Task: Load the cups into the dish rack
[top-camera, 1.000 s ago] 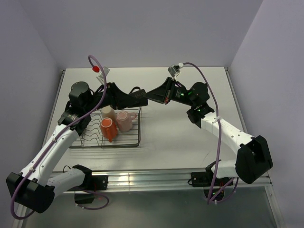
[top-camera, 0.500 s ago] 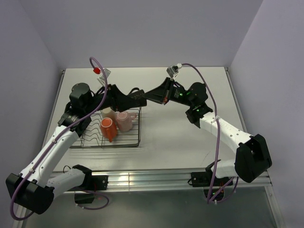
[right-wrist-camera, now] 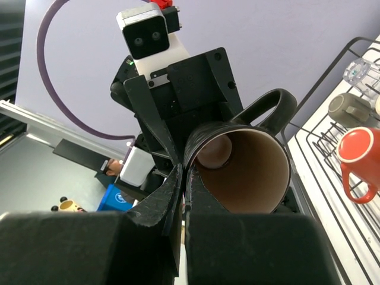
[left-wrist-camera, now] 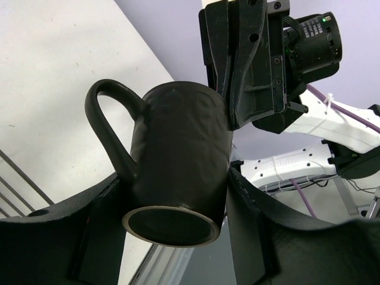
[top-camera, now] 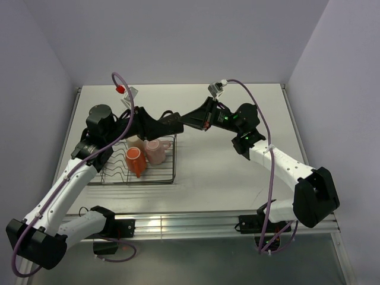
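Above the table both grippers meet on the dark brown mug point(left-wrist-camera: 178, 148). My left gripper point(left-wrist-camera: 175, 185) is shut on its body near the base, one finger on each side. My right gripper point(right-wrist-camera: 185, 178) is shut on the rim, pinching the wall of the mug point(right-wrist-camera: 252, 172) with one finger inside. In the top view the two grippers join at the mug point(top-camera: 183, 122), just beyond the dish rack point(top-camera: 171, 179). In the rack sit an orange mug point(top-camera: 135, 160), a pink mug point(top-camera: 155, 151) and a beige tumbler point(top-camera: 135, 141). The right wrist view also shows the olive-green cup point(right-wrist-camera: 347, 108) and the clear glass point(right-wrist-camera: 361, 70) in the rack.
The dark wire rack point(right-wrist-camera: 332, 155) stands left of the table's middle. Purple cables point(top-camera: 261, 113) arch above both arms. Walls close the table point(top-camera: 237, 172) on three sides.
The left gripper has edged slightly toward the right one and its fingers now sit against the mug's sides. The right gripper has kept its pinch on the rim.
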Motion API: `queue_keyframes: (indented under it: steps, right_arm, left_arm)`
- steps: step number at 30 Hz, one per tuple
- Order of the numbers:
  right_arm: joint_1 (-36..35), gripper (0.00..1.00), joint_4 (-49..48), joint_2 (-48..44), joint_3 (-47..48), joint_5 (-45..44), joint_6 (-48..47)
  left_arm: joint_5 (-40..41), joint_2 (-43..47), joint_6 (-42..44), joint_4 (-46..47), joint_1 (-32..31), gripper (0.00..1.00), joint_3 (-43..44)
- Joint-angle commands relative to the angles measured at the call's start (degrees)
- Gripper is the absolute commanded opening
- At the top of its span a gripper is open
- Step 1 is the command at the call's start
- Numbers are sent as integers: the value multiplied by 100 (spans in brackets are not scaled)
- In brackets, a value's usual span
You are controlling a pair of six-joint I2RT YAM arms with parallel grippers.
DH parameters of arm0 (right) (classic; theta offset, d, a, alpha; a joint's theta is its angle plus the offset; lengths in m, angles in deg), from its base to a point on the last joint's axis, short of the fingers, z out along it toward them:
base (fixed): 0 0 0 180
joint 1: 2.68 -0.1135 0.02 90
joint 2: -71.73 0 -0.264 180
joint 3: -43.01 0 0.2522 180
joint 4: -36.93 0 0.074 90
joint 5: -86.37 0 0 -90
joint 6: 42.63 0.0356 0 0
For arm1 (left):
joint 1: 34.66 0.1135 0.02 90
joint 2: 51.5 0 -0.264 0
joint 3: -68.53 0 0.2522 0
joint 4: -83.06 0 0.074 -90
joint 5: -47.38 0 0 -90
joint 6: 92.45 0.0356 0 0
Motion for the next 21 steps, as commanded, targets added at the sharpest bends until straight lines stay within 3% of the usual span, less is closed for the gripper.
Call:
queue_keyframes:
  steps: [1,4,7,15,21]
  right_arm:
    - [-15,4,-212,-4,71,-421,-258]
    - [-14,23,-18,-92,27,-482,-443]
    - [-14,35,429,-259,27,-552,-689]
    - [-14,45,1282,-663,-78,-719,-1260]
    - [-6,46,3030,-1348,-132,-1605,-2313]
  left_arm:
    - [-30,148,277,-358,-106,0,303]
    - [102,148,392,-648,-106,0,497]
    - [190,148,444,-745,-106,0,646]
    - [638,104,638,-1315,-106,0,1112]
    - [1429,-10,849,-2238,-97,0,1577]
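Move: The left hand holds the black mug; the dish rack's middle lies about 19 cm to its left, 8 ahead and 28 below. In the rack, the pink mug is roughly 9 cm left and 9 ahead of that hand, the orange mug 17 left and 4 ahead, both some 27 below. The right fingers pinch the black mug's rim, its middle about 4 cm left, level fore-and-aft, and 3 below them. Right fingers open off the mug's rim, withdrawing about 2 cm right and down; left keeps hold, moving left, up. ##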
